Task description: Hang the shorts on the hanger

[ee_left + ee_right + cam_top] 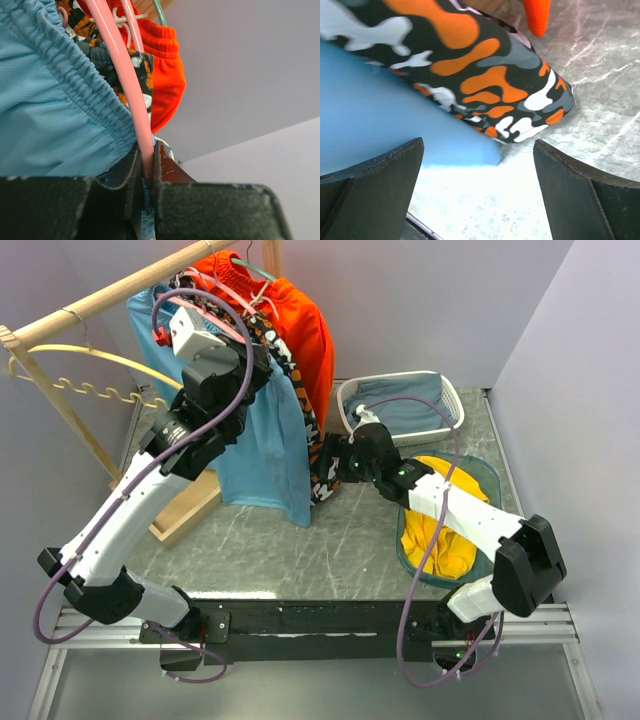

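Observation:
The light blue shorts (262,452) hang from the rack, their gathered waistband (75,65) lying against the pink hanger (125,85). My left gripper (148,172) is up at the rack (248,358), shut on that hanger's pink bar, with blue fabric just left of the jaws. In the top view the arm hides most of the hanger. My right gripper (477,195) stands open low by the hems (328,468), nothing between its fingers. A corner of the blue shorts (380,120) and the camouflage shorts (490,80) lie just ahead of it.
Camouflage shorts (142,67) and an orange garment (305,335) hang on the wooden rail (110,295) behind the blue pair. A yellow hanger (90,355) hangs at left. A white basket (452,400) holds grey-blue cloth. A teal bin (492,478) holds yellow cloth under my right arm.

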{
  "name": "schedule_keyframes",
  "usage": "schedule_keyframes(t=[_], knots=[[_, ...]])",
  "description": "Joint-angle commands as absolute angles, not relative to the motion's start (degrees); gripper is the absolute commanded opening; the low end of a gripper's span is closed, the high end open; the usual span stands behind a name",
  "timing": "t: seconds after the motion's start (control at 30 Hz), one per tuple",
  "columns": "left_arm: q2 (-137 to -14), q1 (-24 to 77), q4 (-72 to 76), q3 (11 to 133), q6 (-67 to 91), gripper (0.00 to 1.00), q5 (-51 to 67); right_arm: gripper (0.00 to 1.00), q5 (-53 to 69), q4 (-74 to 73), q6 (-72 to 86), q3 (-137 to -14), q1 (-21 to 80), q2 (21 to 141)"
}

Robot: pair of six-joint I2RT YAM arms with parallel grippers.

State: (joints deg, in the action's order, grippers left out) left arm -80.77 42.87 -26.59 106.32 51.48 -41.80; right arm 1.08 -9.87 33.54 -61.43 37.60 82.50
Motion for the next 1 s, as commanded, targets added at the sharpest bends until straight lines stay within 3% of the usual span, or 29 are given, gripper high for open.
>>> schedule_keyframes(t=[0.0, 0.47, 0.97], knots=[[-80.42, 38.85, -21.01, 108.99, 52.99, 0.01, -36.04, 0.97, 0.62, -10.46, 32.61, -61.0, 38.41, 77.96], [-81.21, 30.33, -19.52, 109.25, 56.07, 0.01, -29.53, 0.97, 0.09, -12.13, 32.34, -60.56, 38.85, 76.2], [-80.77, 30.06, -12.05, 102.58, 53.53, 0.01, -34.54, 0.97, 0.09, -15.47, 32.17, -62.14, 39.02, 76.46]])
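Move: The free stretch of the wooden rod, where the held hanger with the blue shorts is going, is roughly 10 cm ahead of the left hand, 12 cm to its left and 8 cm above. From that hand, the camo pants hang straight in front, their middle about 8 cm ahead and 22 cm below; the orange shorts are some 14 cm ahead, 4 cm right and 12 cm below. From the right hand, that rod stretch is about 14 cm ahead, 22 cm left and 40 cm up. The blue shorts on their pink hanger are carried forward about 5 cm and left about 4 cm towards the rod by the left hand. It sinks about 1 cm, rolls some 5 degrees with its left side dropping, slows, and finally goes almost only forward. Its fingers keep their pinch on the hanger's end. The open right hand draws back about 2 cm, rising some 2.5 cm and then sinking most of that. ##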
